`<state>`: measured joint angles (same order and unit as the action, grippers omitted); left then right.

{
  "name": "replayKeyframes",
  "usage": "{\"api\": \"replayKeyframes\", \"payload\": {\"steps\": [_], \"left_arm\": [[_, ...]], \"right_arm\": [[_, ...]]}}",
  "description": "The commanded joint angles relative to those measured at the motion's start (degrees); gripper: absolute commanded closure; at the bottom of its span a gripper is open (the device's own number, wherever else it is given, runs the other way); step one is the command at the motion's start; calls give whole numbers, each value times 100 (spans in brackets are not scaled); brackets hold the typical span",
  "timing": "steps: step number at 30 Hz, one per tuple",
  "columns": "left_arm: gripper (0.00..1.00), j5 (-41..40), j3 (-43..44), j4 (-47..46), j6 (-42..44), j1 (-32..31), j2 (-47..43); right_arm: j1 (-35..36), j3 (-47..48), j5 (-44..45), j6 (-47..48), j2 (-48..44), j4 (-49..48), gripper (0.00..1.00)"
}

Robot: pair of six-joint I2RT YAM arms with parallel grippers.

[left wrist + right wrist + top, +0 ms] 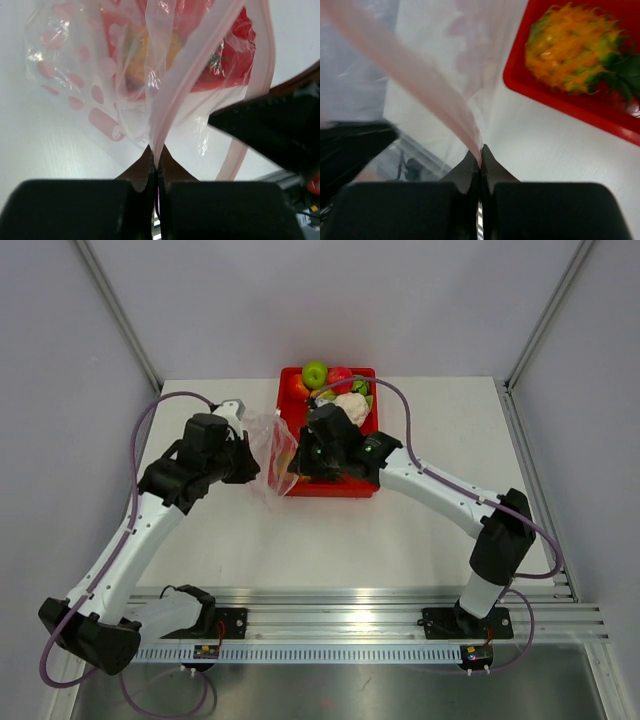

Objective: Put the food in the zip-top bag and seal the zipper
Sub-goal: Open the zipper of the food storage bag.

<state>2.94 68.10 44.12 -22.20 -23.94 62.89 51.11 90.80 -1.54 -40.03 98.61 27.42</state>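
The clear zip-top bag hangs between my two grippers, over the left edge of the red tray. My left gripper is shut on the bag's pink zipper strip. My right gripper is shut on the same zipper from the other side. In the tray lie food pieces: an orange pineapple, a green apple, a red fruit and a white cauliflower. Orange and red shapes show through the bag; whether they are inside it I cannot tell.
The tray stands at the back middle of the white table. The aluminium rail with both arm bases runs along the near edge. Grey walls close in the left, right and back.
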Motion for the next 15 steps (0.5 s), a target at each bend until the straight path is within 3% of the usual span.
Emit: {"api": "replayKeyframes", "payload": {"steps": [1,10,15], "left_arm": [[100,-987,827,535,268,13,29],[100,-1656,1943,1617,453,48,390],[100,-938,1813,1477,427,74,671]], "right_arm": [[-566,453,-355,486,439,500,100],[-673,1535,-523,777,1433,932,100],[-673,2089,-786,813,1810,914,100]]}}
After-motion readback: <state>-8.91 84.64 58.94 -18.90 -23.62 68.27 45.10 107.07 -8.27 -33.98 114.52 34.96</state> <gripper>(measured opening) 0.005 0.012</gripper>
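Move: Both my hands already hold the zip-top bag by its pink-edged rim. From my left hand, the middle of the bag mouth lies about 5 cm ahead and 5 cm to the right; from my right hand, 3 cm ahead and 5 cm left, nearly level. A white tab on the zipper strip stands some 12 cm ahead and 4 cm left of my right hand; the pineapple in the red bin is 7 cm ahead of it, roughly 13 cm below. Keeping both pinches shut on the rim, I part my hands: the right goes forward about 6 cm and sinks some 4 cm, veering right first and then back left, over the pineapple's side of the bin. My left rises and draws left by about 4 cm each, easing down slightly at the end, its wrist rolling some 10 degrees so its left side lifts. ##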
